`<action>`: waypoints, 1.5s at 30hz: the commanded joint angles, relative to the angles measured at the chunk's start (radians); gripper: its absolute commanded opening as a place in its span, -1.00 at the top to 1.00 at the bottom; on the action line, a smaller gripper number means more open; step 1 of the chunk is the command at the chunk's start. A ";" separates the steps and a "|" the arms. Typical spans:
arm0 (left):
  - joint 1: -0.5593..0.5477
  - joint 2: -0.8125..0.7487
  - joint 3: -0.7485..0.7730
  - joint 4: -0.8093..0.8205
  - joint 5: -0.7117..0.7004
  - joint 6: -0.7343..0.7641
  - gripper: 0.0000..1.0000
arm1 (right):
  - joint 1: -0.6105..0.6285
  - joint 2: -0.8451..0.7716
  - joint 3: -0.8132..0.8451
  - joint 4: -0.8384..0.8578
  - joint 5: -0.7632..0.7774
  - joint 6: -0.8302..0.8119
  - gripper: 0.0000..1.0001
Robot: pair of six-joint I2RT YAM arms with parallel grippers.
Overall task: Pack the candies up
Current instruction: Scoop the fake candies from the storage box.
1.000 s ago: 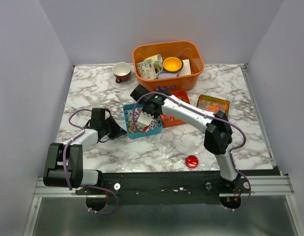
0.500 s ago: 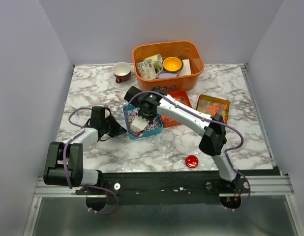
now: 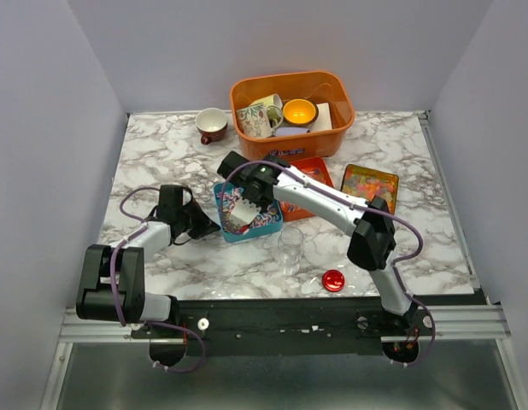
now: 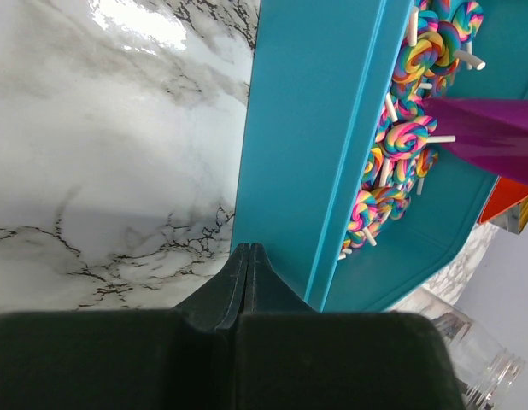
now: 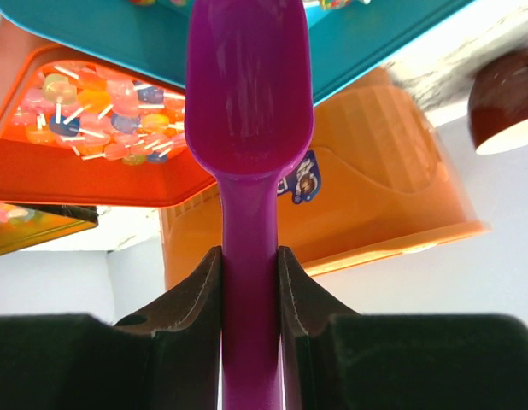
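Observation:
The candies (image 4: 407, 141) are rainbow swirl pieces on white sticks, heaped in a teal tray (image 3: 227, 231). My left gripper (image 4: 249, 248) is shut with nothing in it, its tips against the teal tray's outer wall (image 4: 307, 128). In the top view this left gripper (image 3: 209, 228) sits at the tray's left side. My right gripper (image 5: 249, 256) is shut on the handle of a purple scoop (image 5: 247, 94), whose bowl reaches over the teal tray (image 5: 384, 34). That right gripper (image 3: 245, 203) hovers over this tray. More candies (image 5: 93, 111) fill an orange tray (image 3: 308, 175).
A clear jar (image 3: 290, 248) stands just in front of the teal tray, a red lid (image 3: 333, 279) to its right. A dark tin (image 3: 370, 181) of sweets lies right of the orange tray. An orange basin (image 3: 291, 128) with crockery and a small cup (image 3: 213, 125) stand at the back.
The right arm has shifted slightly and kept the scoop above the teal tray, turning its wrist. The left arm has stayed put.

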 commanded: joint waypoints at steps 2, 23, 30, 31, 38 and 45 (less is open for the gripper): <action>-0.012 -0.009 -0.001 0.040 0.057 0.013 1.00 | -0.050 0.072 -0.035 0.003 -0.118 0.080 0.99; -0.036 0.077 -0.044 0.013 0.160 0.070 1.00 | -0.204 0.028 -0.136 0.114 -0.413 0.054 0.99; -0.038 0.124 0.002 0.017 0.165 0.086 1.00 | -0.192 -0.038 -0.283 0.218 -0.402 -0.173 0.99; -0.038 0.124 -0.005 0.034 0.172 0.076 1.00 | -0.193 -0.041 -0.283 0.216 -0.387 -0.196 0.99; -0.044 0.150 0.010 0.115 0.189 0.044 1.00 | -0.167 -0.061 -0.309 0.234 -0.376 -0.343 0.99; -0.044 0.170 0.045 0.131 0.203 0.041 1.00 | -0.115 -0.049 -0.395 0.303 -0.382 -0.383 0.99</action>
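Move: The right hand, holding the purple scoop, is over the far part of the blue tray of lollipops; the tray's middle lies about 8 cm back, 3 cm left and 12 cm below. From that hand, the orange candy tray is some 3 cm back and 10 cm right, the clear jar about 19 cm back and 7 cm right. From the left hand, the blue tray's middle is roughly 6 cm ahead and 8 cm right. Right hand takes the held scoop 5 cm forward and down, then slightly up; left shifts back-right around tray's near-left corner. ##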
